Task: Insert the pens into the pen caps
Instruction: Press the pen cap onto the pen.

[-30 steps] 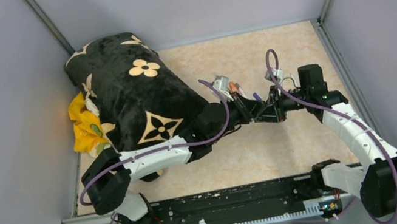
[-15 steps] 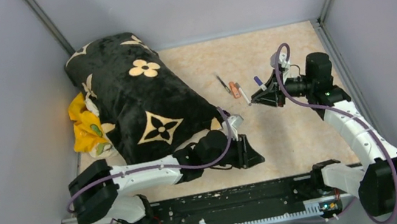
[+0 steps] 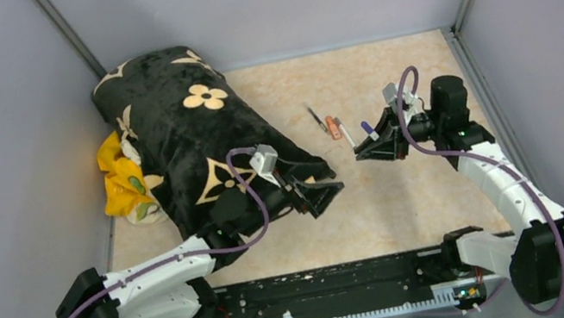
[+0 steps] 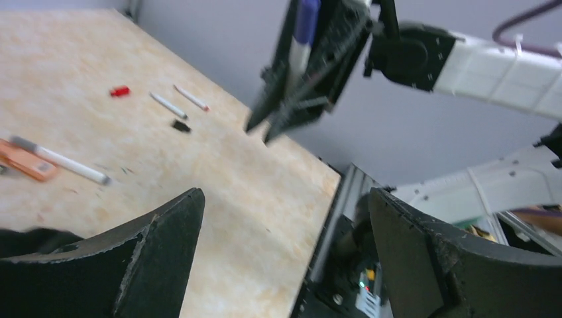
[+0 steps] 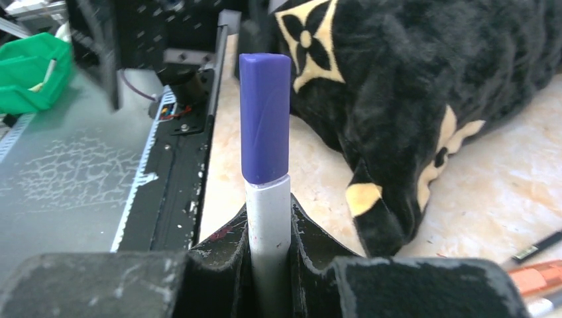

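Note:
My right gripper point(image 3: 362, 151) is shut on a white-barrelled pen point(image 5: 268, 218) whose tip wears a purple cap point(image 5: 265, 119); that pen stands upright between the fingers point(image 5: 228, 242). From the left wrist view, the same right gripper point(image 4: 268, 129) hangs above the table. My left gripper point(image 3: 334, 185) is open and empty, its fingers point(image 4: 166, 245) wide apart, left of the right gripper. A thin dark pen point(image 3: 314, 118), an orange marker point(image 3: 332, 127) and a white pen point(image 3: 344, 132) lie on the table. Farther off lie a red cap point(image 4: 120, 91), a black cap point(image 4: 179, 125) and two white pens point(image 4: 168, 105).
A big black plush bag with beige flowers point(image 3: 188, 140) fills the table's left side, with a yellow cloth point(image 3: 121, 183) tucked beside it. Grey walls close in the table point(image 3: 406, 189) on three sides. A green bin point(image 5: 26, 73) sits beyond the near rail.
The left gripper has let go and opened wide, pulling back from the right gripper toward the plush bag. The right gripper keeps the purple-capped pen and has shifted slightly.

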Tool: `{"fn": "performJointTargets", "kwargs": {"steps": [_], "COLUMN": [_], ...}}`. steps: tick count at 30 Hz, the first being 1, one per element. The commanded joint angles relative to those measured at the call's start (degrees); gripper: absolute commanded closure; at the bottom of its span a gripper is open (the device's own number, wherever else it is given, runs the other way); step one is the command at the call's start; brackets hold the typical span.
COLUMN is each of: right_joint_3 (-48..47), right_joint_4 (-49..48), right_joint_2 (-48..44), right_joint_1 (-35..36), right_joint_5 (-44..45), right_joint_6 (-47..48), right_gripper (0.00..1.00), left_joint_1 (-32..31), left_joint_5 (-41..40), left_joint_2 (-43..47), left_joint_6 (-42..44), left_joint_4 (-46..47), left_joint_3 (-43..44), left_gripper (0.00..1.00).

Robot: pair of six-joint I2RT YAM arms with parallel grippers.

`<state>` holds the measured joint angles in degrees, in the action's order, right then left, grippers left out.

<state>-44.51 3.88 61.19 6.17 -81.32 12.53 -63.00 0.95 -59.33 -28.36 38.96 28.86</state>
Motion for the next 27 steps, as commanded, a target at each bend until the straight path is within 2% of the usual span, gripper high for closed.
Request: {"fn": "performJointTargets", "kwargs": {"steps": [1,6,12,23,27], "right_joint_3": [0.3,0.55,0.4,0.21,0.21], "right_joint_4": [-2.46,-6.0,-7.66,-8.08,-8.18], "right_joint_2": [1.51,2.97,3.8,4.07,4.21], "right_joint_1": [2.26,3.72,4.5,4.89,4.94], "right_joint_5": [-4.35,-5.04,-5.01,-4.12,-3.97], "right_joint_6": [0.81,-3.63,-6.26,-7.26,-7.52], "right_gripper": [1.0,1.0,1.0,1.0,1.0], "left_joint_1": [6.09,7.88,9.83,10.09,10.09], "left_joint_5": [7.77,12.6,14.51,16.56,17.04], "left_joint_2": [-3.66,-11.88,-19.35,-25.85,-27.24], "left_joint_6": [2.69,6.37,3.95,0.62,0.41], "left_joint_4": [15.24,20.93,25.48,27.35,27.16], "left_joint_3": [2.56,9.56,14.26,19.72,21.23], "left_gripper": [0.02,0.07,0.19,0.37,0.47]}}
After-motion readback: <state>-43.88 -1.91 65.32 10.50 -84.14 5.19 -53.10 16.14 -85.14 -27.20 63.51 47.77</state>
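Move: Ahead and to the right of the wide-open left hand, the blue pen cap stands about 10 cm out, 13 cm right and 10 cm up, on the pen that the right hand grips; from the right hand it is some 4 cm up, 2 cm left and 1 cm ahead. Roughly 22 cm below the left hand lie a white marker, 25 cm out and 10 right, and an orange highlighter, 27 out and 7 right. The blanket corner is 15 cm out, 2 right and 20 down. Climbing about 8 cm and reaching some 7 cm forward, then edging about 6 cm to its right, the left hand closes in on the blue cap, tipping its fingers up and narrowing them from wide to about half open. The right hand keeps its grip on the pen, easing a couple of centimetres left and back towards the left hand before settling. ##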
